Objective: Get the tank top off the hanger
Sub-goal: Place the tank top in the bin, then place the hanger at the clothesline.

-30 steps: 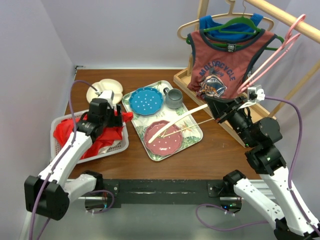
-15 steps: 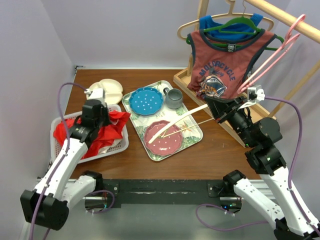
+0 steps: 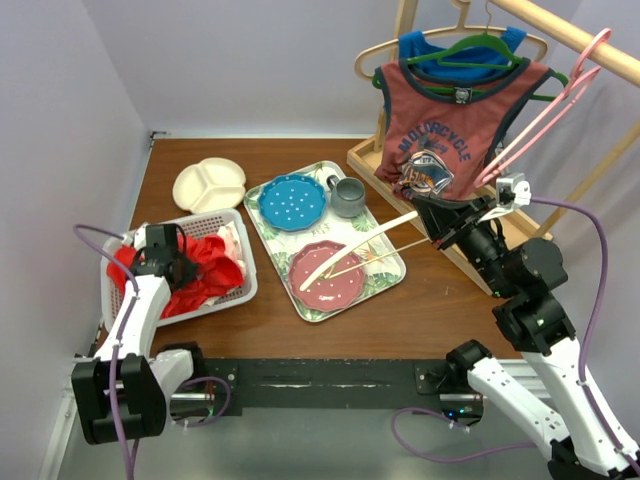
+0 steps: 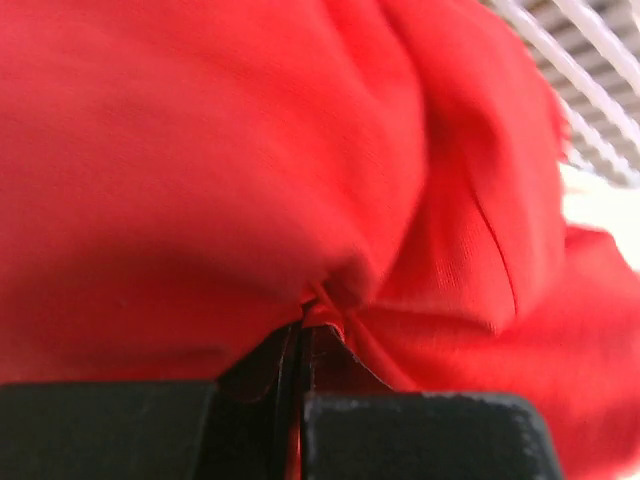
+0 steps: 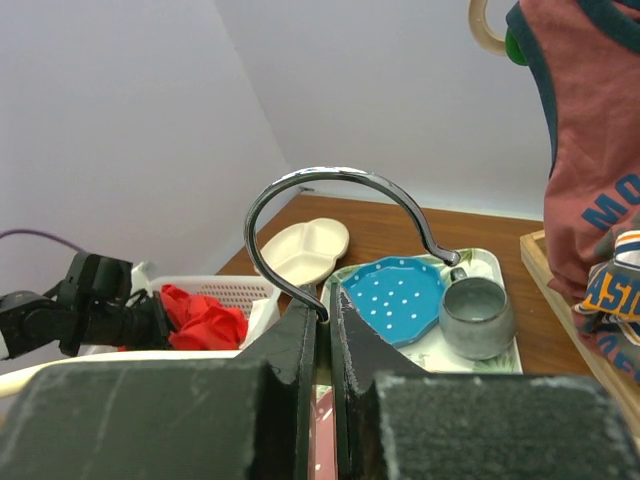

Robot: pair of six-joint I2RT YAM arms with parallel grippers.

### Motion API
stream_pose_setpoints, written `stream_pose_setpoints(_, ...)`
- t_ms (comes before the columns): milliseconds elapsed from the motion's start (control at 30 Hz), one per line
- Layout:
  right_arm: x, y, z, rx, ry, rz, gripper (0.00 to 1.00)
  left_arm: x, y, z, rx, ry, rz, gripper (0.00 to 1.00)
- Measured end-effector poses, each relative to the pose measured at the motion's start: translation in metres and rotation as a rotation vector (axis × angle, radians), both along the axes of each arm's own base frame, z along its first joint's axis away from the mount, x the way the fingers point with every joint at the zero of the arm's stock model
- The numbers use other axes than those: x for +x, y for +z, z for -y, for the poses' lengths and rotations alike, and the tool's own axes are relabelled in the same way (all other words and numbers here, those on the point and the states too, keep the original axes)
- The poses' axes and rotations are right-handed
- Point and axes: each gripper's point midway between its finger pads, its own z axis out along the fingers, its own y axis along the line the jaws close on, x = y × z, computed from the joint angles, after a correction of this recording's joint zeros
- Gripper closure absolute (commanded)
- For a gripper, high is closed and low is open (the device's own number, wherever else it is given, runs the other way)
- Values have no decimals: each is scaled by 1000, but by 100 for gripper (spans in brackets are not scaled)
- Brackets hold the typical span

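Note:
The red tank top (image 3: pixel 212 268) lies bunched in the white basket (image 3: pixel 243 287) at the left and fills the left wrist view (image 4: pixel 250 150). My left gripper (image 3: pixel 187 270) lies low in the basket, its jaws (image 4: pixel 300 325) shut on a puckered fold of the red cloth. The bare cream hanger (image 3: pixel 360 245) hangs tilted over the tray. My right gripper (image 3: pixel 436 222) is shut on the base of its metal hook (image 5: pixel 330 178), with the jaws (image 5: pixel 328 300) pressed together around the wire.
A tray (image 3: pixel 388 275) carries a blue plate (image 3: pixel 293 200), a pink plate (image 3: pixel 325 275) and a grey mug (image 3: pixel 347 197). A cream divided plate (image 3: pixel 210 183) lies behind the basket. At back right a wooden rack holds a rust-red printed shirt (image 3: pixel 440 130) and a pink hanger (image 3: pixel 540 120).
My left gripper has closed and drawn back toward the near left, sinking into the basket, and the red cloth has been pulled in from the basket's right corner. The right arm has barely moved.

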Motion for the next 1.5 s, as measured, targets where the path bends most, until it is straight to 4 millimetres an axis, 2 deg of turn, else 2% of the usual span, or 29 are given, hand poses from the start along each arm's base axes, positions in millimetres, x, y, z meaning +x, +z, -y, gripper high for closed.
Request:
stream_pose_setpoints(33, 0, 0, 0, -2, -1, 1, 100, -2, -3, -2, -23, 50, -5, 84)
stream_pose_setpoints(67, 0, -1, 0, -7, -1, -1, 100, -1, -3, -5, -39, 90, 2, 71)
stream_pose_setpoints(133, 0, -2, 0, -14, -3, 0, 100, -1, -1, -7, -54, 132, 15, 60)
stream_pose_setpoints(167, 0, -2, 1, -17, -4, 2, 100, 1, 2, -9, -59, 149, 23, 48)
stream_pose_setpoints(267, 0, -1, 1, -20, -5, 5, 100, 7, 19, -12, -55, 167, 47, 31)
stream_pose_setpoints(400, 1, -1, 1, -21, -5, 4, 100, 17, 58, -24, 4, 180, 95, 23)
stream_pose_setpoints(567, 4, -2, -1, -21, -3, 1, 100, 34, 133, -37, 80, 161, 239, 23)
stream_pose_setpoints(633, 5, -2, -3, -20, 4, -1, 100, 39, 154, -35, 91, 125, 292, 23)
stream_pose_setpoints(700, 7, -4, -6, -20, 11, -7, 100, 42, 162, -29, 80, 83, 322, 23)
stream_pose_setpoints(767, 9, -5, -7, -20, 15, -12, 100, 46, 159, -18, 50, 23, 343, 23)
stream_pose_setpoints(833, 9, -6, -8, -20, 18, -15, 100, 51, 146, -5, 15, -42, 350, 25)
stream_pose_setpoints(933, 11, -8, -9, -20, 19, -24, 100, 55, 104, 18, -72, -133, 285, 25)
stream_pose_setpoints(1100, 12, -12, -10, -23, 19, -30, 100, 41, 22, 32, -180, -134, 74, 24)
stream_pose_setpoints(1167, 12, -13, -10, -24, 19, -32, 100, 35, 6, 37, -208, -132, 52, 23)
stream_pose_setpoints(1233, 12, -13, -10, -25, 19, -32, 100, 40, 9, 40, -217, -155, 74, 20)
stream_pose_setpoints(1333, 10, -13, -12, -28, 37, -31, 100, 49, 29, 40, -190, -205, 96, 18)
stream_pose_setpoints(1400, 9, -15, -14, -32, 50, -33, 100, 60, 53, 39, -158, -244, 130, 18)
stream_pose_setpoints(1500, 8, -20, -19, -47, 74, -43, 100, 84, 108, 38, -96, -323, 256, 16)
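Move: The left fingers are shut on the red tank top inside the bin; the bin's middle is nearly at the fingers, about 2 cm ahead, level sideways and 2 cm below. From the same hand the divided plate lies some 23 cm ahead and 7 cm right, the blue plate 19 cm ahead and 26 cm right, both about 6 cm lower. From the right hand the bin is about 49 cm left, 9 cm ahead and 38 cm down. Open the left fingers wide to let go of the red tank top and lift about 16 cm clear, easing forward and left. Still open, dip almost all the way back down towards the bin while shifting some 7 cm right, then rise about 10 cm and forward, tilting the fingers up and swinging clockwise. Keep the right fingers on the bare hanger, sinking only about 2 cm and drifting left. ##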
